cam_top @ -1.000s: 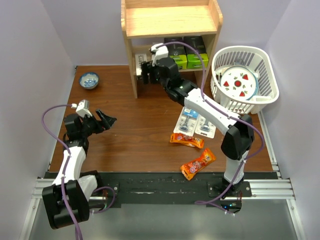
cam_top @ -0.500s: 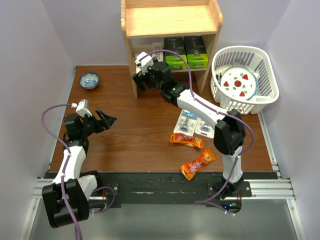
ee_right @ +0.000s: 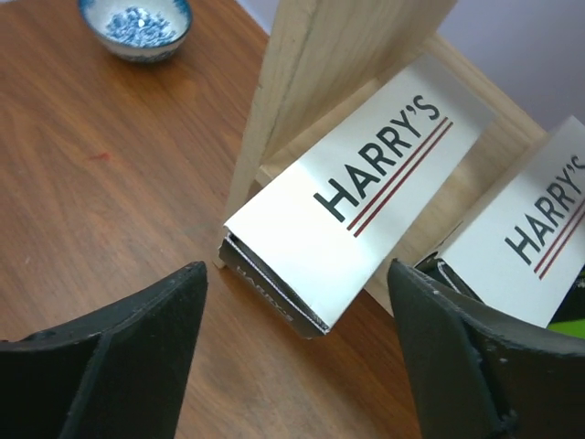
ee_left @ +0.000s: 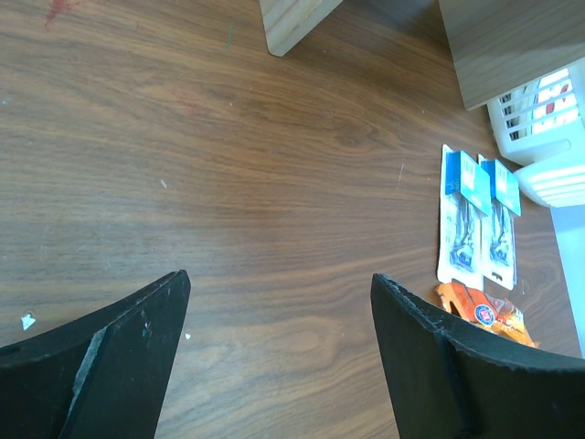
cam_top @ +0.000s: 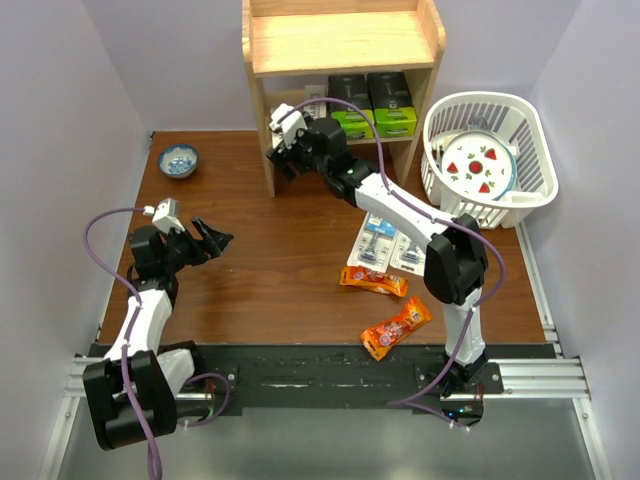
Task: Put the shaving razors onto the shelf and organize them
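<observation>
The wooden shelf (cam_top: 340, 40) stands at the back of the table. On its lower board sit two black boxes with lime-green ends (cam_top: 371, 106). In the right wrist view a white HARRY'S box (ee_right: 356, 201) leans out of the lower board beside the side panel (ee_right: 311, 82), with a second HARRY'S box (ee_right: 539, 238) to its right. My right gripper (cam_top: 284, 150) (ee_right: 294, 273) is open, its fingers on either side of the first box's end without touching it. Two blister cards (cam_top: 392, 245) (ee_left: 480, 219) lie flat on the table. My left gripper (cam_top: 215, 238) (ee_left: 279, 279) hangs open over bare wood.
Two orange snack packets (cam_top: 373, 280) (cam_top: 397, 327) lie near the cards. A white slatted basket (cam_top: 535, 150) with a strawberry plate stands at the right. A small blue bowl (cam_top: 178, 160) (ee_right: 135, 26) sits at the back left.
My right gripper has drawn back a little to the left from the lower board, leaving the HARRY'S box there, and its elbow has swung in. The left arm has not moved.
</observation>
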Tool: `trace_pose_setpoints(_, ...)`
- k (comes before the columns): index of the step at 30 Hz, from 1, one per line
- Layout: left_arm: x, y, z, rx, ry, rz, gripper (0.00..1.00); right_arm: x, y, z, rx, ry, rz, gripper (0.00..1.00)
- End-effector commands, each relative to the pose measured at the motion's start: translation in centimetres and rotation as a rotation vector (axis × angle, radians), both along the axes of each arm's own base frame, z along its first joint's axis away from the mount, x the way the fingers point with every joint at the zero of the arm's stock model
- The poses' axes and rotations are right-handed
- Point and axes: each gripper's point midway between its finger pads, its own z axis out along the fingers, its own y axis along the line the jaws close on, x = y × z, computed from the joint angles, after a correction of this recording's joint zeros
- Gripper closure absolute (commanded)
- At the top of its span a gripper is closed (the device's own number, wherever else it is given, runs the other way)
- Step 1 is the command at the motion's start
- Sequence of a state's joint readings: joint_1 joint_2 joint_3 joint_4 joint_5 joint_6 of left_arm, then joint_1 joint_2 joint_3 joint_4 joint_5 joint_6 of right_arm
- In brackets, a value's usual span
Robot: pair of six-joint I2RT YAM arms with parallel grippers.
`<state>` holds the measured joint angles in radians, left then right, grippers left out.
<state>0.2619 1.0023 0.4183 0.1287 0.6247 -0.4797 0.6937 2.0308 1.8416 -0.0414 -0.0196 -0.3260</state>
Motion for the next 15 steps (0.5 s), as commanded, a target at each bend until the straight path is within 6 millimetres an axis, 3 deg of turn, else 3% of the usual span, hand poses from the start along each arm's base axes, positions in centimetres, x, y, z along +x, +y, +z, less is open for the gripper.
trace_pose_setpoints(1,0.6,0.3,0.8,0.001,-0.051,0.004,0.15,0.3,-0.2,3.5,-0.016,-0.075,0.089,0.28)
trace_pose_setpoints(7,0.8,0.4,0.6,0.001,-0.049,0.007,0.15,0.9,0.3,2.6,-0.049,-0.063,0.126,0.40)
trace_pose_setpoints(15,0.7,0.4,0.3,0.005,-0.043,0.006,0.15,2.1,0.8,1.6,-0.070,-0.075,0.132,0.43)
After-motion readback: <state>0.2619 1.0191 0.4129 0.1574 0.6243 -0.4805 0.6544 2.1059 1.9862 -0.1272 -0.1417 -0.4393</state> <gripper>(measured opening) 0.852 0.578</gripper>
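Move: The white Harry's box at the left end of the shelf lies in front of the right hand, its middle about 8 cm ahead, level sideways and some 3 cm lower; its near end is just beyond the fingertips. The second Harry's box is about 13 cm ahead and 8 cm to the right, the shelf's left side panel 5 cm ahead and 4 cm left. From the left hand, the left-end box is roughly 23 cm ahead, 15 cm right and 10 cm higher. Forward by about 1.5 cm, the right hand eases in around the near end of the left-end Harry's box, rising about 1.5 cm on the way and then sinking back most of the last centimetre. It turns some 5 degrees counter-clockwise while the fingers close from wide open to a little over half, one coming to each side of the box end; a firm touch can't be made out. ##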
